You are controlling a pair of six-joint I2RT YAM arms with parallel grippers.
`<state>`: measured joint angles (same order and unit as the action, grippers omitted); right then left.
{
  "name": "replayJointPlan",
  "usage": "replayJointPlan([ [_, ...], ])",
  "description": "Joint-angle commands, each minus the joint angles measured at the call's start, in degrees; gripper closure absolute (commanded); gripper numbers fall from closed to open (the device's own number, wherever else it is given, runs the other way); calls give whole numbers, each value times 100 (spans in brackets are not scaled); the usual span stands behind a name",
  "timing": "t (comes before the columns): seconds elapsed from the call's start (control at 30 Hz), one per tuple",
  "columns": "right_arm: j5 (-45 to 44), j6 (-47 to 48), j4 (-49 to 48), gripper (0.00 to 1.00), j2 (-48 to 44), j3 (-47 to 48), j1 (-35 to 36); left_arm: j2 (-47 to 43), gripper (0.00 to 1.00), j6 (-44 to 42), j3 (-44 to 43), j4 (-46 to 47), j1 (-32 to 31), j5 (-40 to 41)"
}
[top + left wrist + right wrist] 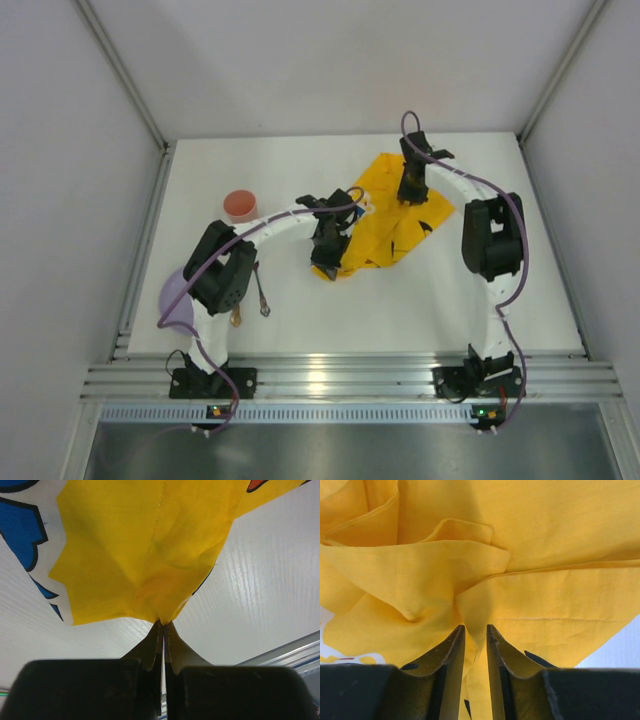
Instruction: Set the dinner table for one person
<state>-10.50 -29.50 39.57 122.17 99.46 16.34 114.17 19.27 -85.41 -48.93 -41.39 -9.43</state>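
Observation:
The dinner table [470,310] is a large white top edged with silver rails. A crumpled yellow cloth [390,225] with a cartoon print lies on it right of centre. My left gripper [328,268] is shut on the cloth's near-left corner; in the left wrist view its jaws [163,624] pinch the yellow tip of the cloth [145,545] above the white top [260,580]. My right gripper [408,195] sits on the cloth's far part. In the right wrist view its fingers [475,627] stand narrowly apart with a fold of cloth [530,540] between them.
A red cup [240,206] stands at the left of the table. A lilac plate [178,297] lies at the near left, partly under the left arm. Cutlery [262,295] lies beside it. A silver rail [290,650] shows in the left wrist view.

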Motion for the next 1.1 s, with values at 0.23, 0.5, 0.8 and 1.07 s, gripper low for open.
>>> replayJointPlan([
  [0.23,-136,137,156,78,88,188,89,184,100,-151,-319,-100,69,-50],
  [0.5,-48,146,173,90,246,328,89,246,100,-186,-372,-126,122,-94],
  [0.8,-83,163,182,100,220,284,80,316,100,-213,-442,-135,184,-120],
  [1.07,-434,120,376,100,-1070,224,-130,123,100,-134,-1188,-327,306,82],
])
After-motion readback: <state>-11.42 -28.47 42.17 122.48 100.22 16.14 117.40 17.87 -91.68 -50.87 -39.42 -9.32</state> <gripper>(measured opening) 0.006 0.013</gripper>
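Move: The shut left fingertips already have the yellow cloth's near corner; the cloth's middle lies about 16 cm ahead and 14 cm to the right. From the left hand, the pink cup stands about 14 cm ahead and 23 cm left, the fork 6 cm back and 18 cm left. The right hand, partly open, hovers roughly 2 cm straight above a fold of the cloth; that cloth corner is some 21 cm back and 20 cm left of it. The right fingers close fully onto the cloth's fold as the hand sinks about 2 cm, then it rises by nearly as much, almost on the spot. The left hand, still shut at the near corner, eases some 2.5 cm forward, towards the cloth's middle, dipping slightly and then lifting a little at the end. ##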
